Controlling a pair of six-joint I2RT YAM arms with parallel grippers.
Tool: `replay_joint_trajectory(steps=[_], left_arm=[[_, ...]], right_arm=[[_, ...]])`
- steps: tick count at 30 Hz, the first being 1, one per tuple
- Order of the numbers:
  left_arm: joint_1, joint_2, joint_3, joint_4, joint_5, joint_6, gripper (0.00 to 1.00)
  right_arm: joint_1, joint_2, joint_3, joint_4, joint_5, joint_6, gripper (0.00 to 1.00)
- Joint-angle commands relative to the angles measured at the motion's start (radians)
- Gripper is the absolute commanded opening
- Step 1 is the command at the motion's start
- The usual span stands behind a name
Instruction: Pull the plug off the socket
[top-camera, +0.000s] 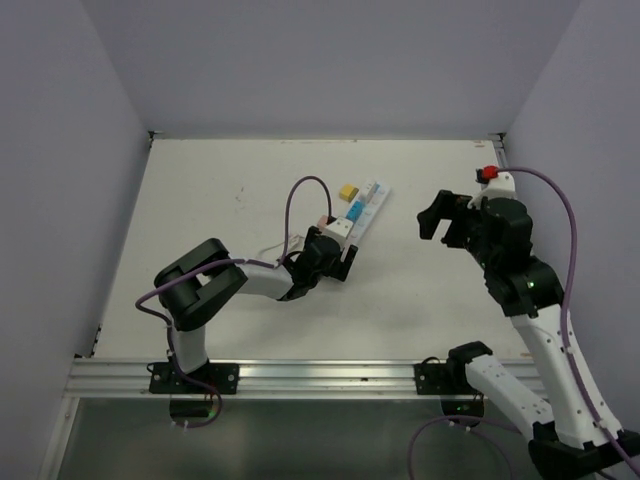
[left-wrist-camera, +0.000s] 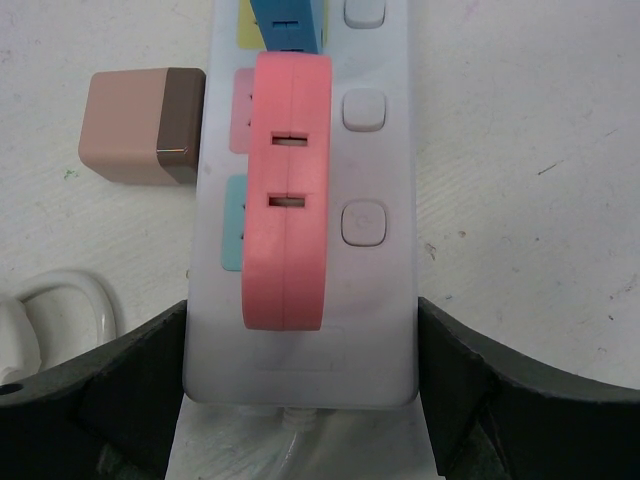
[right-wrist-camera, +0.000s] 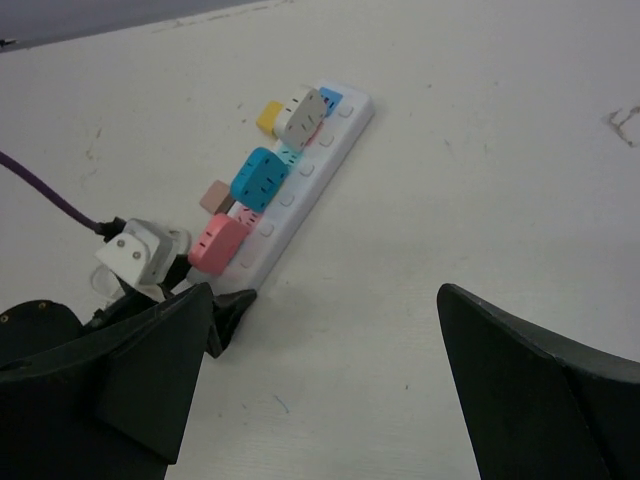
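The socket (left-wrist-camera: 380, 300) is a long white power strip lying diagonally mid-table (top-camera: 364, 210), also seen in the right wrist view (right-wrist-camera: 300, 185). Several plugs sit in it: a pink plug (left-wrist-camera: 287, 190) nearest its cord end, then a blue plug (right-wrist-camera: 260, 177), then a grey-white plug (right-wrist-camera: 302, 115). My left gripper (left-wrist-camera: 300, 350) straddles the strip's cord end, with one black finger against each long side, just below the pink plug. My right gripper (top-camera: 432, 215) hangs open to the right of the strip, above bare table, holding nothing.
A brown-and-tan cube (left-wrist-camera: 140, 125) lies loose on the table left of the strip, and a yellow block (top-camera: 347, 190) sits by its far end. The strip's looped white cord (left-wrist-camera: 60, 300) lies beside my left fingers. Grey walls close in the table's left, back and right sides.
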Motion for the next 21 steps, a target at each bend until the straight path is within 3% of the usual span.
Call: replay_joint_trajectory(steps=[1,9,13,21], left_arm=[[-0.003,0.005,-0.017,0.014,0.050,-0.040,0.03],[-0.003,0.014,-0.008,-0.068,0.060,-0.056,0.00],[-0.004,0.019,0.007,-0.105,0.063,-0.060,0.00],[-0.003,0.016,0.040,-0.193,0.108,-0.092,0.00]], right_arm=[[0.004,0.126,0.011,0.066,0.029,0.108,0.99],[0.066,0.537,0.192,0.052,0.163,0.212,0.99],[0.118,0.695,0.327,0.048,0.296,0.258,0.99],[0.147,0.970,0.508,0.008,0.378,0.395,0.99]])
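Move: The white plug near the power strip's far end lies about 24 cm ahead of the right hand, 12 cm to its left and some 26 cm below. The blue plug is roughly 18 cm ahead and 15 cm left of that hand, the yellow cube 23 cm ahead and 17 cm left. From the left hand, at the strip's near end, the white plug is about 18 cm ahead, 10 cm right and 2 cm up. Open right hand swoops some 17 cm forward, 11 down, 7 left towards the white plug; left still grips the strip. ##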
